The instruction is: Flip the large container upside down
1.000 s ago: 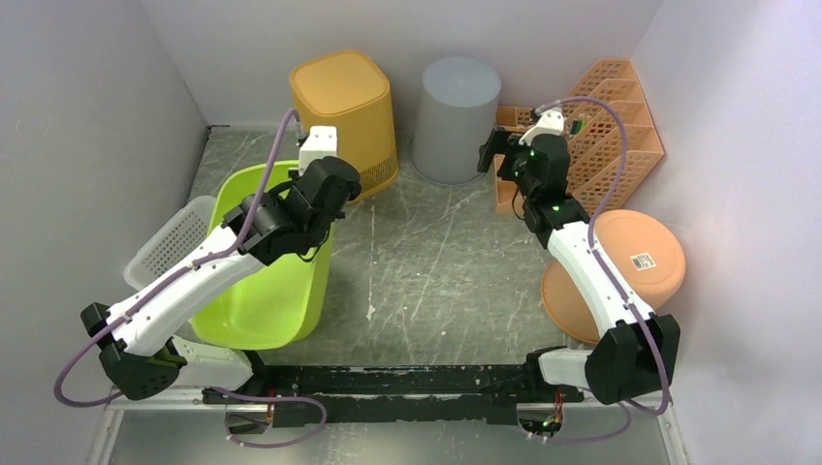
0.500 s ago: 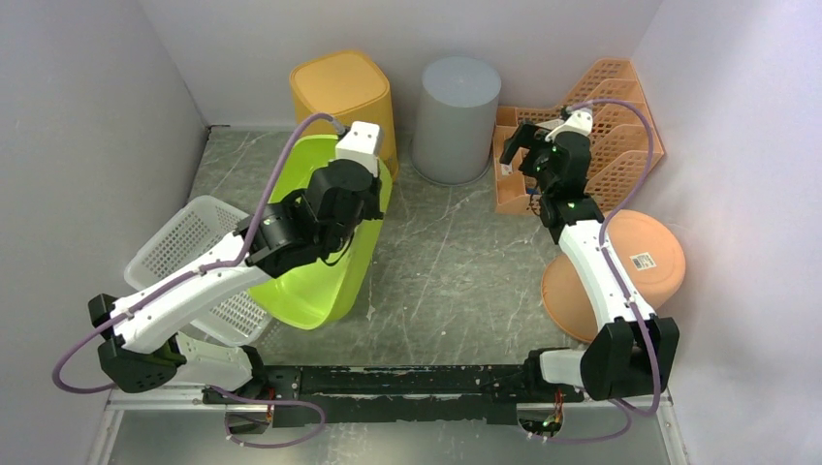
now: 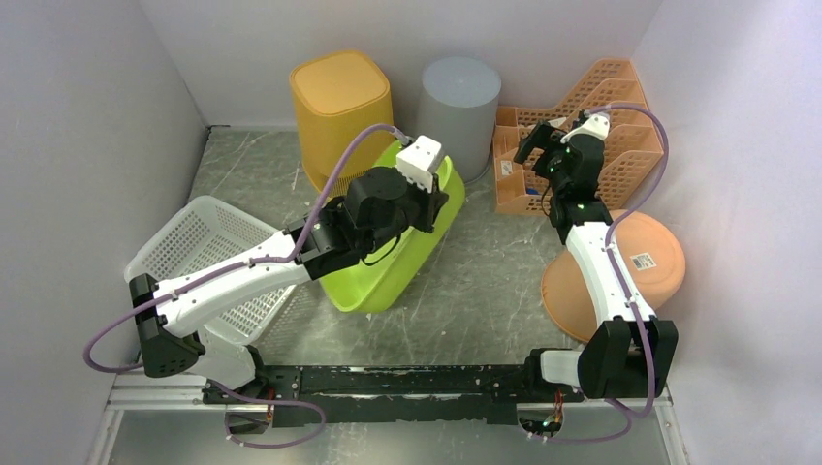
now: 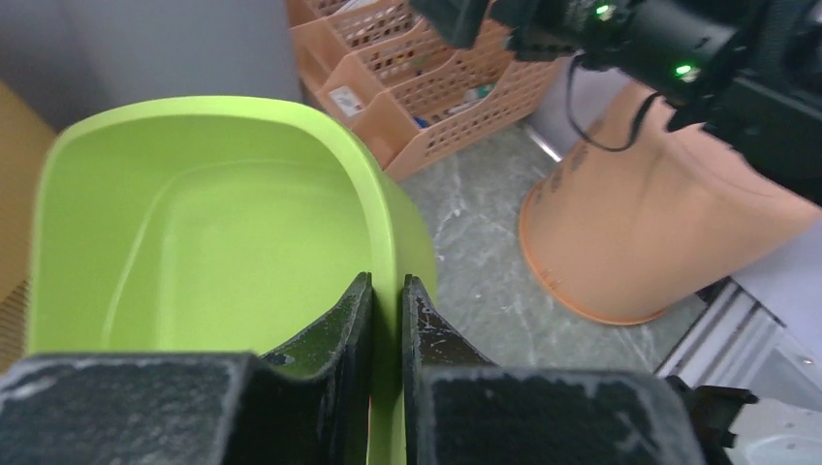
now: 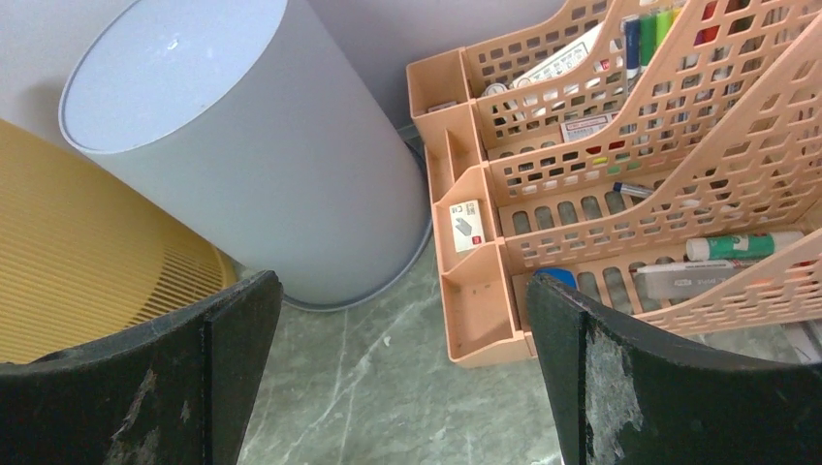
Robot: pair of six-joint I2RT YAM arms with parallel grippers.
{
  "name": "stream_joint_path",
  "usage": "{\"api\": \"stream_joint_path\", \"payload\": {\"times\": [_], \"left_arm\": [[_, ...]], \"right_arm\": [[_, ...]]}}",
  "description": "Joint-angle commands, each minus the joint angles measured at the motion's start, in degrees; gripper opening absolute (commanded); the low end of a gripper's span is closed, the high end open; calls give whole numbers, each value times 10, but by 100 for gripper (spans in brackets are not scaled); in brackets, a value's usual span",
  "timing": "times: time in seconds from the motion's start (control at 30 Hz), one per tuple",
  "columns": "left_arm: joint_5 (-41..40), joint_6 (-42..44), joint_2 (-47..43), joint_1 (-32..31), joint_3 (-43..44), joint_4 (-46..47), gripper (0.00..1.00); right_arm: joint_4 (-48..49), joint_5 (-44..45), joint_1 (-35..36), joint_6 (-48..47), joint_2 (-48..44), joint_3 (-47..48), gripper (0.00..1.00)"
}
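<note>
The large container is a lime-green plastic tub (image 3: 393, 271), tilted steeply in the middle of the table in the top view. My left gripper (image 4: 387, 291) is shut on its rim (image 4: 383, 208), one finger inside the tub and one outside. The wrist view shows the tub's hollow inside (image 4: 204, 242) to the left of the fingers. My arm hides much of the opening from above. My right gripper (image 5: 402, 291) hangs open and empty at the far right (image 3: 531, 145), apart from the tub, at the front left part of the orange organiser.
A yellow bin (image 3: 341, 102) and a grey round bin (image 3: 456, 97) stand upside down at the back. An orange file organiser (image 3: 611, 145) fills the back right corner. An upturned orange tub (image 3: 635, 257) sits at right, and a white mesh basket (image 3: 189, 242) at left.
My left arm has swung the green tub to the right, off the white basket and toward the table's middle, tilting it more. The right gripper drew back to the right.
</note>
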Motion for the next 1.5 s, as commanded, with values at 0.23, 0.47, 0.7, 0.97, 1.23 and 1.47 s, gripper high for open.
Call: {"api": "stream_joint_path", "payload": {"times": [0.23,0.47,0.7,0.97,1.23,1.47], "left_arm": [[126,-74,-51,-9,-114,277,7],[173,-181,-63,22,-268,479,7],[301,-339,-45,109,-383,697,7],[371,-493,-33,217,-448,850,7],[425,-495,17,176,-303,789,6],[441,-610,72,154,-284,899,7]], "right_arm": [[19,-4,-18,4,1,-3,100],[19,-3,-19,1,-3,-8,100],[23,-6,-21,1,-1,-7,100],[34,-18,-20,8,9,-8,100],[28,-6,-22,4,13,4,100],[34,-14,-25,8,21,4,100]]}}
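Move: The green tub is already held clear of the table by the left hand, fingers on its right-hand rim; its middle lies some 10 cm left of that hand, 3 cm back and 8 cm below. About 25 cm ahead and 3 cm right stands the gray bucket; the yellow container is some 24 cm ahead and 21 cm left, the letter tray 28 cm ahead and 30 cm right, all about 20 cm lower. From the right hand, the tub is some 31 cm left and 20 cm back, nearly level. The green tub is rolled over in the left hand, which keeps its pinch on the rim while its left side sinks about 60 degrees and it swings some 35 degrees clockwise. Meanwhile the hand drifts back and right with a small rise and dip, swings about 8 cm left and 5 cm forward, then comes back and right and lifts some 6 cm. ##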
